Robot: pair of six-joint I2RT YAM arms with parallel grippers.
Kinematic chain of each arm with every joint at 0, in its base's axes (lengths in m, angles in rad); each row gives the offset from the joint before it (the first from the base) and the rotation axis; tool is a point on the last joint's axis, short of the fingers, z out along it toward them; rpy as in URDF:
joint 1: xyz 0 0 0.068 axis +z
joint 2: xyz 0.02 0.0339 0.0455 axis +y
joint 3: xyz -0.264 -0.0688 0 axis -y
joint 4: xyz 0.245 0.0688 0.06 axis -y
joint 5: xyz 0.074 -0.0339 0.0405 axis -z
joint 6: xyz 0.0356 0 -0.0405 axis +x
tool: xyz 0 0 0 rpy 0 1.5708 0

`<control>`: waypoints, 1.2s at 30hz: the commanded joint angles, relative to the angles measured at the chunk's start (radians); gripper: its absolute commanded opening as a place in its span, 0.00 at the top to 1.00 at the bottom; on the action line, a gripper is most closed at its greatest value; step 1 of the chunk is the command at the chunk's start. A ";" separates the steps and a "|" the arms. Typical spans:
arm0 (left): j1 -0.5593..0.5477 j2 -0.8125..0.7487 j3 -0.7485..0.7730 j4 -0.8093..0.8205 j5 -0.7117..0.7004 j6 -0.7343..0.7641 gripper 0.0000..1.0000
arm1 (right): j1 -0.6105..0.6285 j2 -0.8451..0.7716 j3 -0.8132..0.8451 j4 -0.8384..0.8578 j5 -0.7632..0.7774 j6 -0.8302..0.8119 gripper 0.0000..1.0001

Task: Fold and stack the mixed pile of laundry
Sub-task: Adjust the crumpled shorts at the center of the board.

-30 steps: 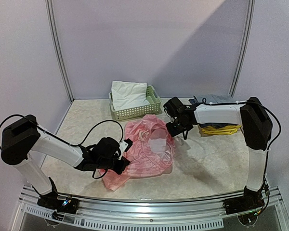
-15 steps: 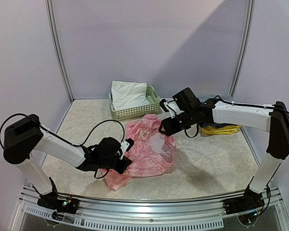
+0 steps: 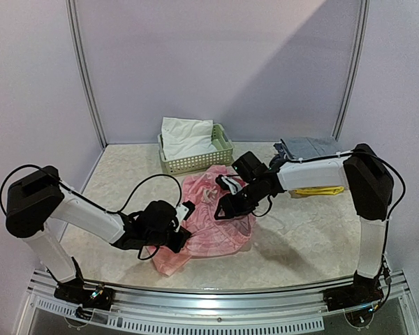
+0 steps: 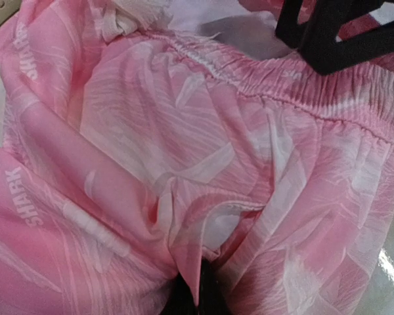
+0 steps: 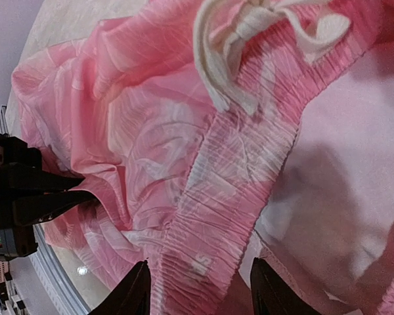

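Note:
A thin pink garment (image 3: pixel 220 225) with white drawstring ties (image 5: pixel 243 39) lies crumpled mid-table. My left gripper (image 3: pixel 180 234) is shut on a fold at its left edge; in the left wrist view the pink cloth (image 4: pixel 184 131) bunches between the jaws of my left gripper (image 4: pixel 200 289). My right gripper (image 3: pixel 223 207) hovers open over the garment's ribbed waistband (image 5: pixel 236 177), one finger on each side of the band (image 5: pixel 197 289). A larger white piece (image 3: pixel 185 136) rests in the basket at the back.
The pale green lattice basket (image 3: pixel 195 163) stands at the back centre. Folded dark blue (image 3: pixel 311 148) and yellow (image 3: pixel 325 190) clothes sit at the back right, behind the right arm. The table's front rail (image 3: pixel 216 296) runs along the near edge.
My right gripper has swung from the garment's far right side down and left onto the waistband. The left gripper has kept its hold and barely moved.

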 commanded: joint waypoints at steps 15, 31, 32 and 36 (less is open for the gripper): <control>-0.031 0.057 -0.057 -0.024 -0.002 -0.011 1.00 | 0.004 0.059 -0.015 0.165 -0.239 0.091 0.50; -0.042 0.094 -0.064 0.011 -0.016 -0.017 1.00 | 0.004 -0.080 -0.139 0.357 -0.329 0.116 0.51; -0.042 0.096 -0.063 0.011 -0.017 -0.017 1.00 | 0.003 -0.087 -0.146 0.362 -0.337 0.116 0.51; -0.042 0.108 -0.060 0.013 -0.016 -0.016 1.00 | 0.004 -0.095 -0.158 0.413 -0.398 0.120 0.50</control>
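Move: The near edge of the shorts' waistband lies just under my right hand, about 2 cm back, 1 cm left and 3 cm below its half-open fingers. The drawstring is some 9 cm ahead and 3 cm left of that hand, the bunch pinched by my left hand 5 cm back and 9 cm left, both roughly 4 cm lower. From my left hand the waistband edge is about 5 cm ahead and 8 cm right. I dip my right hand the last bit, 1.5 cm down and slightly back, at the waistband, then sweep it about 3 cm left and lift some 6 cm, drawing back as it rises. Its fingers stay half open, the band hooked on one of them, and tilt about 20 degrees towards level. My left hand keeps its pinch on the shorts almost in place. ##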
